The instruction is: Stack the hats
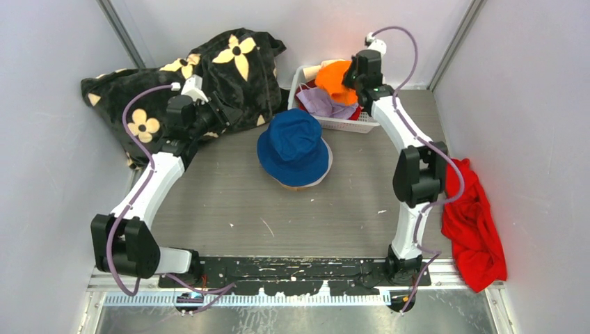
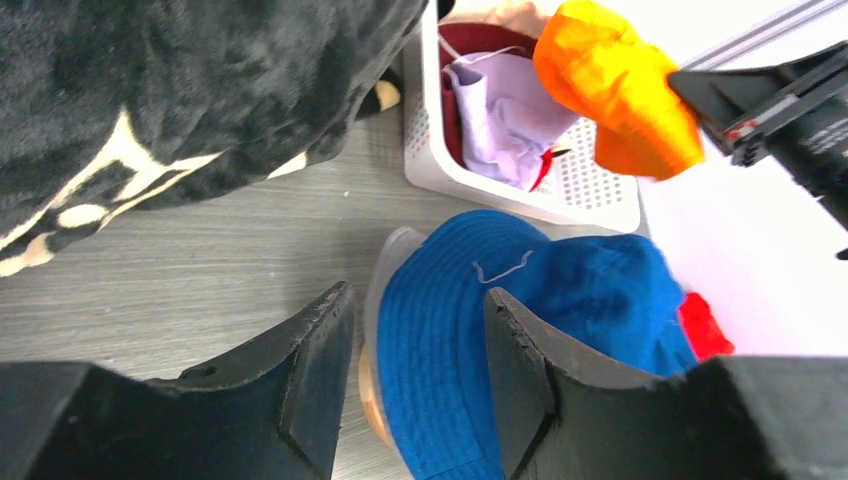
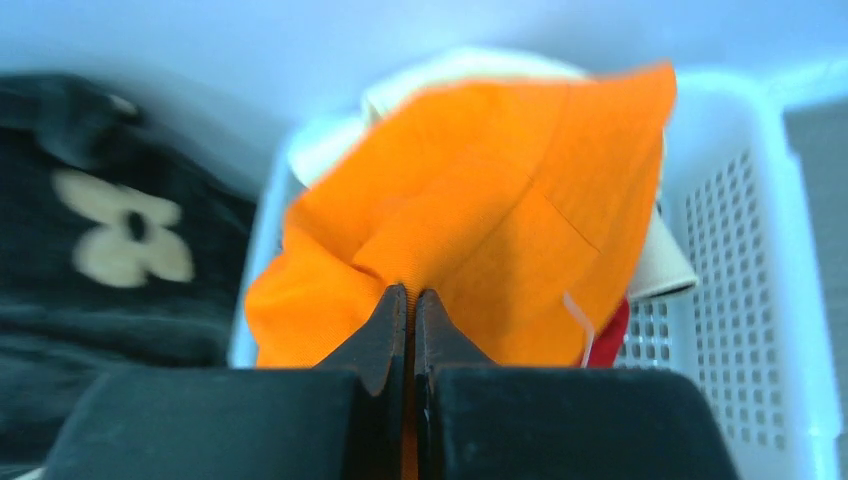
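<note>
A blue hat (image 1: 293, 142) lies in the middle of the table on top of a small stack, with a pale grey brim (image 2: 385, 270) and a tan edge showing under it. My right gripper (image 3: 411, 295) is shut on the orange hat (image 3: 470, 210), which hangs lifted over the white basket (image 1: 341, 125). A lilac hat (image 1: 323, 103), a maroon hat (image 2: 480, 45) and a cream hat (image 3: 665, 260) lie in the basket. My left gripper (image 2: 415, 340) hovers open to the left of the blue hat (image 2: 540, 310), holding nothing.
A large black blanket with cream flowers (image 1: 209, 76) is piled at the back left, close to my left gripper (image 1: 214, 113). A plain red cloth (image 1: 473, 223) lies at the table's right edge. Walls close in on three sides.
</note>
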`<state>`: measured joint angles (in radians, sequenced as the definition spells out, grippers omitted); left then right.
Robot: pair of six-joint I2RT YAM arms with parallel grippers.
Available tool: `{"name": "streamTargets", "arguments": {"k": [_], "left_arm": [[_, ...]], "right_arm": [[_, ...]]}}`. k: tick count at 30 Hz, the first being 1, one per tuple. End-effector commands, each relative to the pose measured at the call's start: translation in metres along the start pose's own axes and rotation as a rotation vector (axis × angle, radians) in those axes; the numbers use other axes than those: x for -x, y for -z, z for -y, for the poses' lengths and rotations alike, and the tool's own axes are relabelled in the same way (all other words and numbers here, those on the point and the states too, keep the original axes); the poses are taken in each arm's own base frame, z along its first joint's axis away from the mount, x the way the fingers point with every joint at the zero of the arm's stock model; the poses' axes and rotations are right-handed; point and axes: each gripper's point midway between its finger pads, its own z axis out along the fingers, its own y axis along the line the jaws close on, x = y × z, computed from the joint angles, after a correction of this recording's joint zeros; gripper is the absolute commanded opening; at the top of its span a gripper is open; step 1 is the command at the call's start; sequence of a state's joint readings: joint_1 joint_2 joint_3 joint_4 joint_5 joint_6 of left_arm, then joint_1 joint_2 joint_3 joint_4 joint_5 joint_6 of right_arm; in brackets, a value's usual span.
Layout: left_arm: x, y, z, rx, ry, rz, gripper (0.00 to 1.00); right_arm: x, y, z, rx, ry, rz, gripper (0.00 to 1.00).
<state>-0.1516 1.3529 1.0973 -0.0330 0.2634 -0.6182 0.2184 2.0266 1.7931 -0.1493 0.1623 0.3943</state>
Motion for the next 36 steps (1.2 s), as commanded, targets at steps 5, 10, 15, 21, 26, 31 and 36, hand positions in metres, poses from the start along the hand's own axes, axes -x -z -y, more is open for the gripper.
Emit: {"name": "streamTargets", "arguments": {"k": [5, 10, 15, 21, 26, 31, 36], "left_arm": [[0.046, 0.033, 0.060, -0.168, -0.035, 0.152, 0.51], [0.049, 0.039, 0.065, -0.182, -0.041, 0.164, 0.51], [0.050, 0.039, 0.071, -0.216, -0.038, 0.169, 0.51], [0.059, 0.040, 0.089, -0.292, -0.057, 0.180, 0.51], [0.065, 0.040, 0.102, -0.344, -0.064, 0.195, 0.52], [0.067, 0.026, 0.113, -0.428, -0.022, 0.191, 0.53], [0.084, 0.023, 0.136, -0.529, -0.017, 0.225, 0.55]], "right_arm": [[0.141, 0.090, -0.069, 0.272, 0.009, 0.311, 0.01], [0.161, 0.119, -0.101, 0.442, -0.004, 0.354, 0.01], [0.167, 0.147, -0.132, 0.633, -0.047, 0.352, 0.01], [0.165, 0.174, -0.159, 0.838, -0.107, 0.329, 0.01], [0.151, 0.189, -0.179, 1.005, -0.165, 0.282, 0.01], [0.133, 0.201, -0.197, 1.113, -0.171, 0.243, 0.01], [0.115, 0.210, -0.209, 1.160, -0.138, 0.195, 0.01]]}}
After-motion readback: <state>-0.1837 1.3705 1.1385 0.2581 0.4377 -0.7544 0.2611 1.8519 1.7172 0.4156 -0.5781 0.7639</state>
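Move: The right hand already holds the orange hat, whose middle hangs about 5 cm to its left and 2 cm ahead; the blue hat on the stack lies some 15 cm left, 15 cm back and 6 cm below. The basket's middle is roughly 4 cm ahead and 17 cm down, with the lilac hat in it 3 cm ahead, 3 cm left and 14 cm below. From the left hand the orange hat is about 28 cm right, 14 cm ahead and 8 cm lower, the blue hat 17 cm right, 2 cm back and 11 cm lower. Keeping the orange hat pinched by its edge, the right hand shoots up about 15 cm clear of the basket, then sweeps left and back across to the blue hat's side while climbing a few centimetres more, its wrist rolling left side up, tipping the fingers up and swinging them some 45 degrees counter-clockwise. The left hand, empty and still half open, rises about 8 cm and late on shifts right, towards the approaching orange hat, its fingers tilting up and turning a little clockwise without touching it. ##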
